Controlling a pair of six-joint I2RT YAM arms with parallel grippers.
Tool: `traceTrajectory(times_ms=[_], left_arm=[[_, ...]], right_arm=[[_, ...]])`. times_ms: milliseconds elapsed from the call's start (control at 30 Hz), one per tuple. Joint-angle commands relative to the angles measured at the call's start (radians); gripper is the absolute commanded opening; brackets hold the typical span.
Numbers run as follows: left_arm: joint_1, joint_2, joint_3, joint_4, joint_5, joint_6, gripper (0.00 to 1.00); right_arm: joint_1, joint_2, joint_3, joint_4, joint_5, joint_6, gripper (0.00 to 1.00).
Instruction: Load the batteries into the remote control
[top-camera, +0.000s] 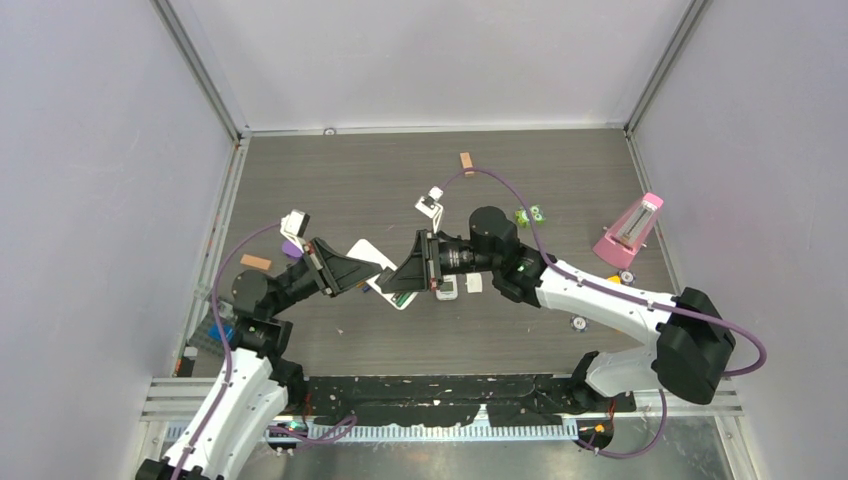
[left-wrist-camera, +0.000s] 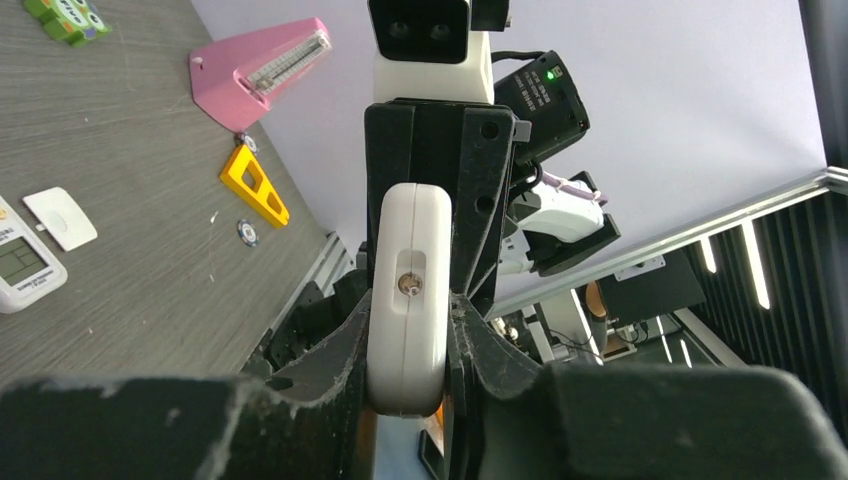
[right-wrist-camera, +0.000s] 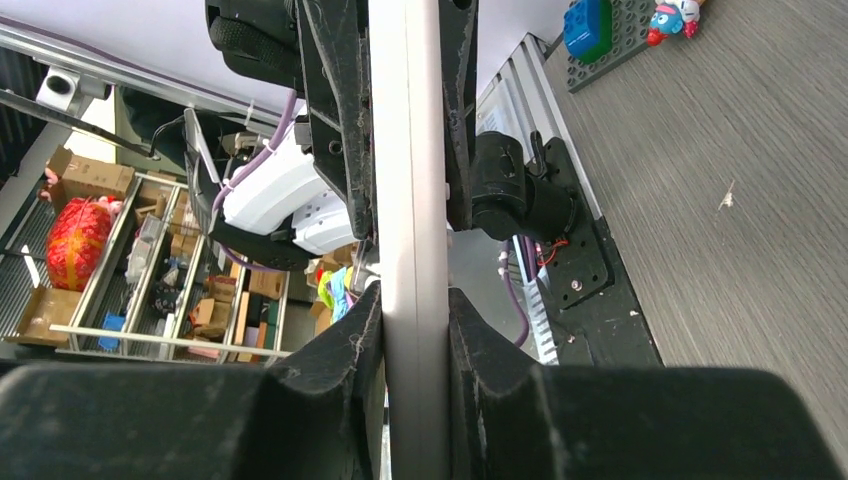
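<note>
The white remote control (top-camera: 370, 253) hangs above the table between both grippers. My left gripper (top-camera: 365, 272) is shut on one end of it; the left wrist view shows that rounded end (left-wrist-camera: 408, 260) clamped between my left gripper's jaws (left-wrist-camera: 408, 350). My right gripper (top-camera: 403, 277) is shut on the other end. The right wrist view shows the remote's slim edge (right-wrist-camera: 405, 150) pinched in my right gripper (right-wrist-camera: 412, 330). Green batteries show in the remote's open compartment in the top view.
A white device with a display (left-wrist-camera: 20, 265) and a small white cover (left-wrist-camera: 60, 218) lie on the table below the right gripper. A pink metronome (top-camera: 630, 230) stands at the right and a green toy (top-camera: 529, 214) behind the right arm. Tan blocks lie behind (top-camera: 466, 162) and left (top-camera: 255, 262). A small purple thing (top-camera: 291, 248) lies by the left wrist.
</note>
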Motion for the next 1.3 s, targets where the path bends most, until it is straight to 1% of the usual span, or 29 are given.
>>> traceTrajectory(times_ms=[0, 67, 100, 133, 167, 200, 300, 333, 367, 400, 433, 467, 500, 533, 567, 600, 633, 667, 700, 733, 767, 833, 967, 1033, 1133, 1200, 1267], left_arm=[[0.006, 0.030, -0.001, -0.018, 0.019, 0.058, 0.00], [0.006, 0.046, -0.004, -0.005, 0.019, 0.059, 0.00], [0.005, 0.053, -0.005, 0.000, 0.019, 0.062, 0.00], [0.006, 0.059, -0.006, 0.000, 0.015, 0.064, 0.00], [0.007, 0.064, -0.005, 0.001, 0.010, 0.070, 0.00], [0.009, 0.070, -0.004, -0.004, -0.001, 0.077, 0.00], [0.028, 0.082, 0.000, -0.034, -0.029, 0.093, 0.00], [0.041, 0.083, 0.001, -0.055, -0.039, 0.103, 0.00], [0.055, 0.082, 0.002, -0.082, -0.052, 0.119, 0.00], [0.074, 0.081, 0.005, -0.114, -0.065, 0.133, 0.00], [0.096, 0.081, 0.011, -0.154, -0.076, 0.152, 0.00], [0.118, 0.082, 0.018, -0.192, -0.083, 0.175, 0.00], [0.140, 0.089, 0.027, -0.232, -0.087, 0.194, 0.00], [0.162, 0.100, 0.036, -0.267, -0.089, 0.210, 0.00], [0.179, 0.112, 0.045, -0.280, -0.088, 0.222, 0.00], [0.191, 0.129, 0.054, -0.290, -0.082, 0.230, 0.00], [0.198, 0.144, 0.064, -0.298, -0.076, 0.239, 0.00], [0.202, 0.160, 0.071, -0.303, -0.070, 0.245, 0.00], [0.203, 0.174, 0.074, -0.303, -0.066, 0.249, 0.00], [0.205, 0.182, 0.075, -0.301, -0.066, 0.250, 0.00], [0.208, 0.189, 0.073, -0.301, -0.066, 0.252, 0.00], [0.216, 0.202, 0.071, -0.301, -0.067, 0.256, 0.00], [0.230, 0.220, 0.073, -0.301, -0.062, 0.259, 0.00], [0.230, 0.231, 0.072, -0.301, -0.063, 0.263, 0.00], [0.230, 0.249, 0.068, -0.283, -0.060, 0.253, 0.00], [0.263, 0.258, 0.063, -0.256, -0.047, 0.240, 0.00], [0.272, 0.261, 0.062, -0.249, -0.043, 0.239, 0.00]], right_arm=[[0.008, 0.015, 0.066, -0.014, -0.078, -0.035, 0.08], [0.004, 0.014, 0.070, -0.025, -0.067, -0.047, 0.18], [0.003, 0.007, 0.064, -0.024, -0.062, -0.053, 0.32], [-0.004, 0.004, 0.061, -0.027, -0.051, -0.055, 0.40], [-0.009, -0.006, 0.057, -0.033, -0.046, -0.061, 0.57], [-0.024, -0.020, 0.052, -0.055, -0.031, -0.069, 0.69], [-0.092, -0.070, 0.026, -0.124, 0.020, -0.124, 0.81], [-0.111, -0.098, 0.014, -0.146, 0.029, -0.168, 0.82], [-0.155, -0.113, 0.010, -0.215, 0.059, -0.200, 0.84], [-0.177, -0.141, 0.007, -0.256, 0.082, -0.267, 0.84], [-0.224, -0.156, 0.006, -0.346, 0.128, -0.312, 0.85], [-0.245, -0.180, 0.009, -0.390, 0.154, -0.412, 0.85], [-0.286, -0.189, 0.013, -0.462, 0.208, -0.464, 0.85], [-0.311, -0.194, 0.027, -0.501, 0.233, -0.593, 0.85], [-0.316, -0.190, 0.040, -0.581, 0.310, -0.659, 0.85], [-0.321, -0.170, 0.075, -0.626, 0.352, -0.795, 0.85], [-0.321, -0.153, 0.096, -0.710, 0.430, -0.858, 0.85], [-0.321, -0.121, 0.129, -0.745, 0.453, -1.006, 0.85], [-0.321, -0.091, 0.141, -0.795, 0.480, -1.074, 0.84], [-0.320, -0.078, 0.159, -0.820, 0.493, -1.184, 0.84], [-0.319, -0.058, 0.165, -0.834, 0.496, -1.228, 0.85], [-0.319, -0.020, 0.169, -0.856, 0.492, -1.394, 0.86], [-0.320, 0.090, 0.210, -0.994, 0.483, -1.574, 0.84], [-0.320, 0.142, 0.231, -1.039, 0.474, -1.627, 0.84], [-0.321, 0.200, 0.258, -1.055, 0.423, -1.663, 0.83], [-0.320, 0.252, 0.293, -1.076, 0.402, -1.668, 0.83], [-0.318, 0.301, 0.323, -1.092, 0.415, -1.675, 0.82]])
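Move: Both grippers still hold the remote, some 28 cm above the table. From the right gripper the loose battery cover lies about 12 cm ahead and 15 cm to the right, 27 cm down; the second remote lies some 6 cm left of the cover and 2 cm farther out. From the left gripper the cover is about 8 cm ahead and 18 cm right, the loose batteries about 8 cm ahead and 5 cm left, both 28 cm below. Open the right fingers wide to let go of the remote, draw off to the right and forward, then drop about 20 cm towards the battery cover, turning the fingers from pointing left to mostly down. Keep the remote gripped in the left fingers and bring it some 10 cm down and nearly as far forward, edging left over the loose batteries and tipping it about 20 degrees. ##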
